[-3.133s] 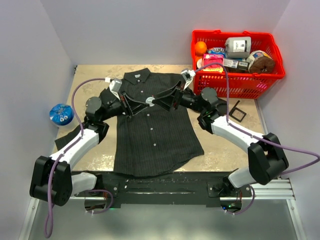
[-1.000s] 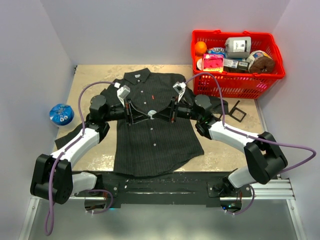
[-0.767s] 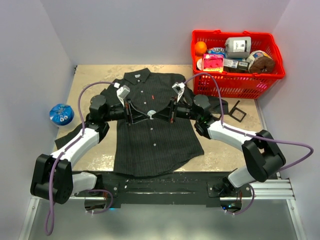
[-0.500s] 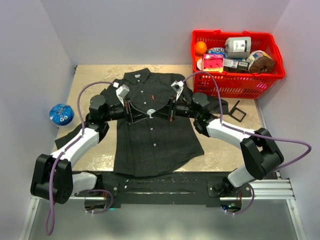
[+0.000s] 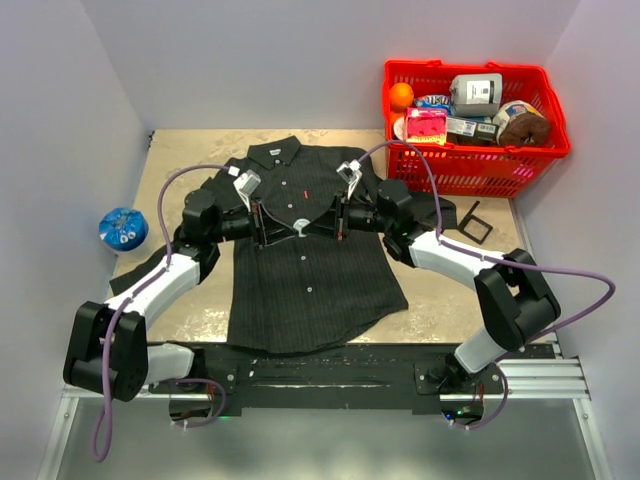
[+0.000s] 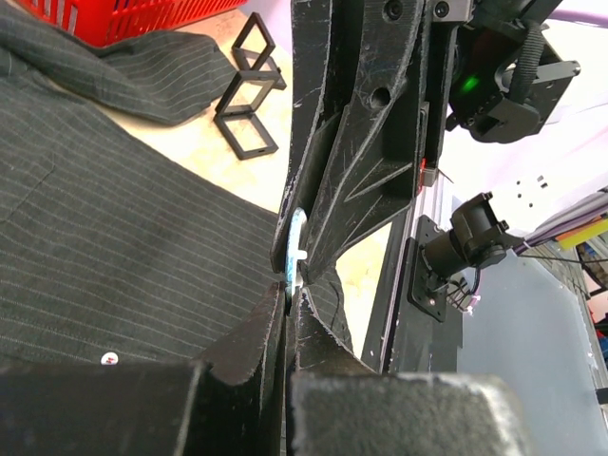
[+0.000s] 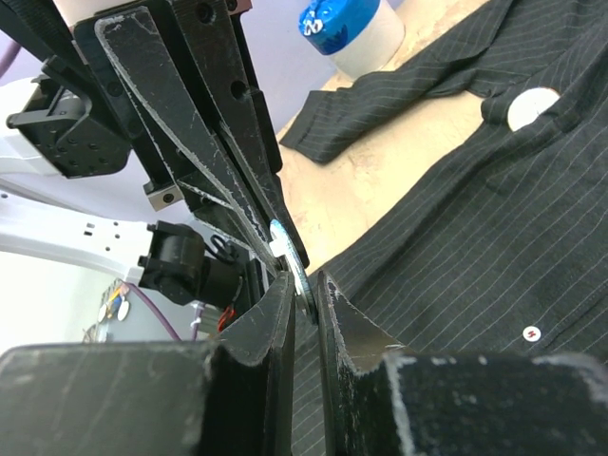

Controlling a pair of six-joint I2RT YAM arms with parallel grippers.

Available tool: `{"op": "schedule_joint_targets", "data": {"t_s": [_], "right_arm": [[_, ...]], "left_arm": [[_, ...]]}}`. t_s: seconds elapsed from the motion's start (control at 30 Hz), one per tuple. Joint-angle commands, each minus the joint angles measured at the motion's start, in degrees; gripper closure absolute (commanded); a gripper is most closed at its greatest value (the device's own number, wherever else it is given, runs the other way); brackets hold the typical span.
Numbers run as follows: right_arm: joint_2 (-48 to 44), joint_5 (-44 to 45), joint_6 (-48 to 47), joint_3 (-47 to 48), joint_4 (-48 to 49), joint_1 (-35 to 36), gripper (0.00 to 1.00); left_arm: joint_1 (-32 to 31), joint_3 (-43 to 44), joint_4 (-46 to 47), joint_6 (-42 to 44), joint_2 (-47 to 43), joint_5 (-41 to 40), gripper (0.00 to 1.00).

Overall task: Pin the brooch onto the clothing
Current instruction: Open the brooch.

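The clothing (image 5: 310,290), a dark pinstriped shirt, lies flat on the table in the top view. Above its chest both grippers meet tip to tip. The brooch (image 5: 300,227) is a small pale blue-white disc held on edge between them. My left gripper (image 6: 288,290) is shut on the brooch (image 6: 295,242) from below in the left wrist view, over the shirt (image 6: 114,247). My right gripper (image 7: 304,285) has its narrow jaws closed round the lower rim of the brooch (image 7: 288,249), well above the shirt (image 7: 494,218). A small white round piece (image 7: 532,107) rests on the shirt's shoulder.
A red basket (image 5: 470,170) full of groceries stands at the back right. A black square frame (image 5: 474,222) lies on the table beside it. A blue-lidded tub (image 5: 122,228) sits at the left edge, off the shirt's sleeve.
My right gripper has come down with the left one and narrowed its jaws round the brooch. The left gripper has come down, shut.
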Motion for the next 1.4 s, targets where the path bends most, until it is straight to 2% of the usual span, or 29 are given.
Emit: {"op": "schedule_joint_targets", "data": {"t_s": [0.0, 0.37, 0.83, 0.93, 0.97, 1.03, 1.07, 1.27, 1.37], "right_arm": [[1.94, 1.82, -2.4, 2.46, -2.95, 1.37, 0.91], [0.62, -1.87, -4.16, 2.37, -3.48, 1.46, 0.9], [-0.52, -3.37, -5.83, 3.43, -5.24, 1.37, 0.83], [-1.57, -3.19, -5.83, 4.22, -5.76, 1.29, 0.73], [-2.01, -3.19, -5.92, 4.39, -5.94, 1.28, 0.64], [-2.63, -3.19, -6.09, 4.57, -6.12, 1.02, 0.53], [-2.81, -3.1, -6.27, 4.66, -6.2, 0.85, 0.45], [-5.97, -1.35, -8.63, 4.57, -8.92, -0.56, 0.36], [-7.81, 1.81, -11.88, 5.36, -13.31, -0.65, 0.34]], "left_arm": [[-2.97, 1.8, 2.93, 1.08, -0.62, 4.4, 1.0], [-1.65, 2.59, 0.02, 0.29, 1.93, 2.38, 1.0], [0.28, 3.38, -3.4, 0.2, 4.04, 0.71, 1.0], [0.72, 3.64, -4.98, 0.81, 4.22, -0.43, 1.0], [0.81, 3.82, -5.34, 1.08, 4.22, -0.7, 1.0], [1.07, 3.91, -5.95, 1.34, 4.22, -1.23, 1.0], [1.07, 3.91, -6.22, 1.52, 4.22, -1.32, 1.0], [1.25, 4.78, -10.08, 4.33, 3.25, -4.21, 1.0], [1.16, 6.28, -16.14, 8.98, 1.76, -9.74, 1.0]]}}
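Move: Between the two facing grippers is the brooch, already in the left fingers, its middle about 2 cm to the right of the left hand and about 2 cm to the left of the right hand; the right fingertips are shut on its edge or pin. The shirt is spread some 18 cm below: from the right hand, its red tag lies about 9 cm ahead and 1 cm left, and a white button roughly 13 cm back, straight behind. Sinking together by about 2 to 2.5 cm, both hands keep the brooch between their tips, the left wrist tipping some 5 to 10 degrees. The right fingers then let go and spread to well over half open as that hand rises back about 2 cm, easing right at the last; the left keeps its pinch and drifts forward about 1 cm. ##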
